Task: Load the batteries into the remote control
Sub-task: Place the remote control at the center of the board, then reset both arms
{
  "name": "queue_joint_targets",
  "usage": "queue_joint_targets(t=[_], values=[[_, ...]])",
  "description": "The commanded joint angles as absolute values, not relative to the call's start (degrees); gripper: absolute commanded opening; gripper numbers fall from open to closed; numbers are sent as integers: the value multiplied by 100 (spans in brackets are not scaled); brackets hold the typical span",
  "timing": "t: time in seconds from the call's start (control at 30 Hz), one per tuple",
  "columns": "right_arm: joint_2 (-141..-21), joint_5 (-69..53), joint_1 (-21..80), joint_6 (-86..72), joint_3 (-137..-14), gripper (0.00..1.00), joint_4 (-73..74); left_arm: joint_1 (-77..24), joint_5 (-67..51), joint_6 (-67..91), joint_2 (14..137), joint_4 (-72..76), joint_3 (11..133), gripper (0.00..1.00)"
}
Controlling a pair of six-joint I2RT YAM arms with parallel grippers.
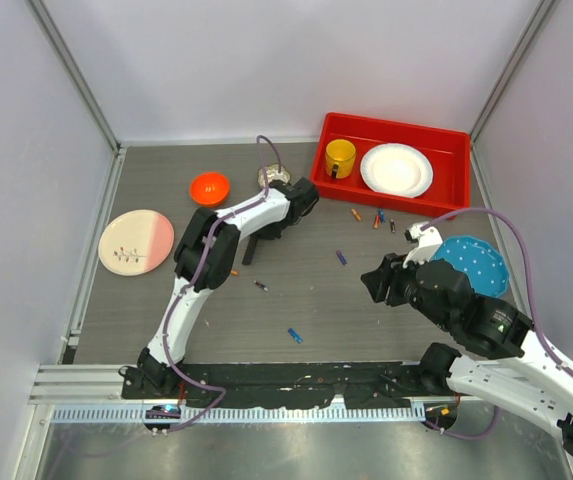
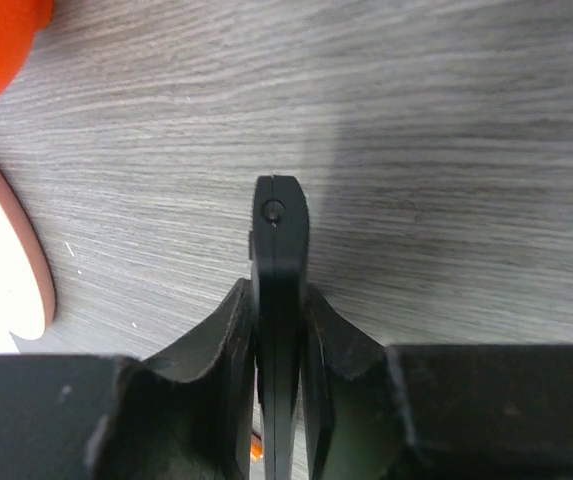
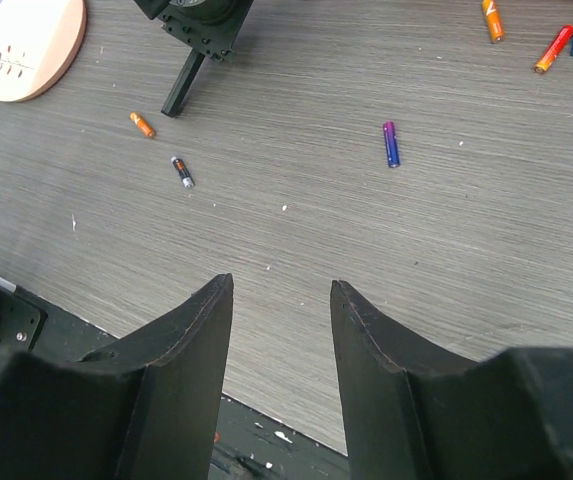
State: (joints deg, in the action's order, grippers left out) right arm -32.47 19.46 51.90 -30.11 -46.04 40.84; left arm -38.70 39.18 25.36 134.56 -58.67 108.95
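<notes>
My left gripper (image 1: 263, 236) (image 2: 278, 297) is shut on the remote control (image 2: 280, 250), a slim black bar held on edge between the fingers, just above the table. From above, the remote (image 1: 250, 251) sticks out toward the near left. Loose batteries lie on the table: a purple one (image 1: 341, 257) (image 3: 391, 143), a dark one (image 1: 261, 286) (image 3: 182, 171), a blue one (image 1: 294, 335), an orange one (image 3: 142, 124), and a small cluster (image 1: 376, 217) by the red bin. My right gripper (image 1: 374, 280) (image 3: 281, 284) hovers open over bare table with nothing between its fingers.
A red bin (image 1: 396, 124) at the back right holds a yellow cup (image 1: 341, 157) and a white plate (image 1: 396, 169). An orange bowl (image 1: 209, 187) and a pink plate (image 1: 136, 241) lie at the left. Under my right arm sits a blue dotted plate (image 1: 476, 262).
</notes>
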Motion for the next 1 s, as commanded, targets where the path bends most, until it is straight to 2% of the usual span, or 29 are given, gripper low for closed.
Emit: queue_joint_targets(t=[0.0,0.2,0.27,0.3,0.33,0.4,0.43,0.53,0.63,0.67,0.8,0.83,0.97], values=[[-3173,2109,5177,-2988,-4843,49,4087,-3955,3701,2540,13334,-5713,10723,28],[-3155,2197,5168,-3023,-4895,50,4192,-4148,3568,2602,13149,-5651,10625,42],[-3147,2206,5168,-3032,-4922,50,4210,-4262,3664,2575,13096,-5792,10870,63],[-3155,2215,5168,-3041,-4913,50,4219,-4376,3691,2575,13070,-5853,10976,65],[-3155,2215,5168,-3050,-4930,50,4227,-4429,3709,2575,12991,-5949,11082,78],[-3182,2215,5168,-3067,-4957,50,4236,-4569,3770,2593,12868,-6073,11398,80],[-3190,2197,5168,-3102,-4957,50,4228,-4623,3779,2610,12780,-6169,11486,98],[-3234,2145,5168,-3138,-4931,50,4175,-4729,3535,2777,12087,-5909,11278,100],[-3234,2136,5177,-3164,-4808,50,4035,-4720,2665,2988,10464,-4338,9585,100],[-3226,2136,5168,-3173,-4764,50,3999,-4711,2515,3067,9598,-3863,8492,100],[-3094,2188,5168,-3199,-4440,50,3701,-4448,2198,4083,7662,-2349,6323,100],[-3068,2206,5168,-3208,-4378,50,3639,-4395,2223,4235,7394,-2312,5815,100],[-3085,2259,5168,-3191,-4105,50,3288,-4315,2443,4579,6444,-2627,5291,100]])
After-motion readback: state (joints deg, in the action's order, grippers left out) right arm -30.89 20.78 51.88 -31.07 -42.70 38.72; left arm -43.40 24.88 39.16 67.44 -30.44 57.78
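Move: The remote control is already at its spot, between the left fingers and roughly under them, its middle some 1 cm nearer the base. From the left hand, the orange battery lies about 10 cm back and 6 cm left, the black battery 14 cm back and 2 cm right, the red-orange battery 7 cm ahead and 10 cm right. From the right hand, the remote is roughly 20 cm ahead, 31 cm left and 21 cm lower. Open the left gripper wide to let go of the remote control, staying low at first while the fingers shift about 8 cm to the right. Then lift clear some 17 cm, drawing back towards the base and swinging left again, and roll the wrist by about 55 degrees so the open fingers point forward and down. ##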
